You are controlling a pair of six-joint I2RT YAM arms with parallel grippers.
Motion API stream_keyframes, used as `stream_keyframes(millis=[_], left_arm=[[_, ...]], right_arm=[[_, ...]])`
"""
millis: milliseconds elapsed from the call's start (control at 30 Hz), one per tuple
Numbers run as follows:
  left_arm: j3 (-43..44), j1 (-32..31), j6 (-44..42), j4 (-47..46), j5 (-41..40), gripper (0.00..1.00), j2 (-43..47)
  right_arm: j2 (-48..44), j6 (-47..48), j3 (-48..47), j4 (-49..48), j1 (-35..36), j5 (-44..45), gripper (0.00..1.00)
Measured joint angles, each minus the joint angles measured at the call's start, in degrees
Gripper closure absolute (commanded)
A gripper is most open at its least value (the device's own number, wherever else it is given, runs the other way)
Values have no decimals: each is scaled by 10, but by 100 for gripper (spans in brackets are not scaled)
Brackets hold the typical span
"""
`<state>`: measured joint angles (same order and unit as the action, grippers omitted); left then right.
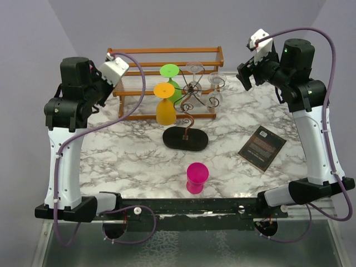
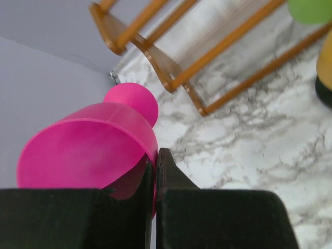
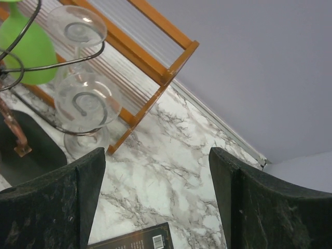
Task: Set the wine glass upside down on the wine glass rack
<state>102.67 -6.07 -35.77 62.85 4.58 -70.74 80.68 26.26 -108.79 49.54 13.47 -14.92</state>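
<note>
In the left wrist view my left gripper [image 2: 155, 158] is shut on the rim wall of a pink wine glass [image 2: 88, 150], held in the air with its foot pointing away toward the table's back left corner. In the top view my raised left arm hides those fingers and that glass. The wine glass rack [image 1: 190, 92], a dark wire stand on a black oval base [image 1: 185, 139], carries an orange glass [image 1: 164, 108], a green glass [image 1: 171, 78] and clear glasses [image 1: 216, 83]. My right gripper [image 3: 155, 197] hangs open and holds nothing at the back right, near the clear glasses [image 3: 83, 104].
A second pink glass [image 1: 197, 178] stands near the table's front middle. The orange-brown wooden shelf [image 1: 167, 53] runs along the back behind the rack. A dark booklet [image 1: 262, 147] lies at the right. Walls close in at the back and both sides.
</note>
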Motion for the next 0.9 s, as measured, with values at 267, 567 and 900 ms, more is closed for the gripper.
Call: stream_keyframes(millis=[267, 567, 900], left_arm=[[107, 1, 125, -125, -16, 100, -56], [192, 1, 340, -277, 115, 100, -114], [204, -5, 666, -509, 336, 100, -212]], right_arm=[[24, -58, -19, -41, 0, 81, 20], [30, -111, -19, -74, 0, 104, 21], [7, -129, 16, -108, 0, 31, 26]])
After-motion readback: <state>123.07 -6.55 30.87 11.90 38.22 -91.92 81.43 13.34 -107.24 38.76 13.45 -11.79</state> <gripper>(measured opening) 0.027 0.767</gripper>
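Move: My right gripper, empty, is roughly 46 cm to the right of my left hand, 6 cm farther out and 3 cm higher. From my left hand the wine glass rack's hub is about 28 cm right, 4 ahead and 12 below; the hanging yellow glass is 19 right, 2 ahead and 18 below. From my right hand, the magenta glass in my left fingers lies about 48 cm left, level forward and 5 lower. Keeping the magenta glass pinched by its bowl, my left hand rises about 20 cm, first also easing forward, then sweeps some 15 cm right towards my right gripper. As it goes, the wrist rolls left side down and turns clockwise, some 70 degrees in all. My open right hand edges 4 cm forward, turning slightly clockwise, then starts back and left. ##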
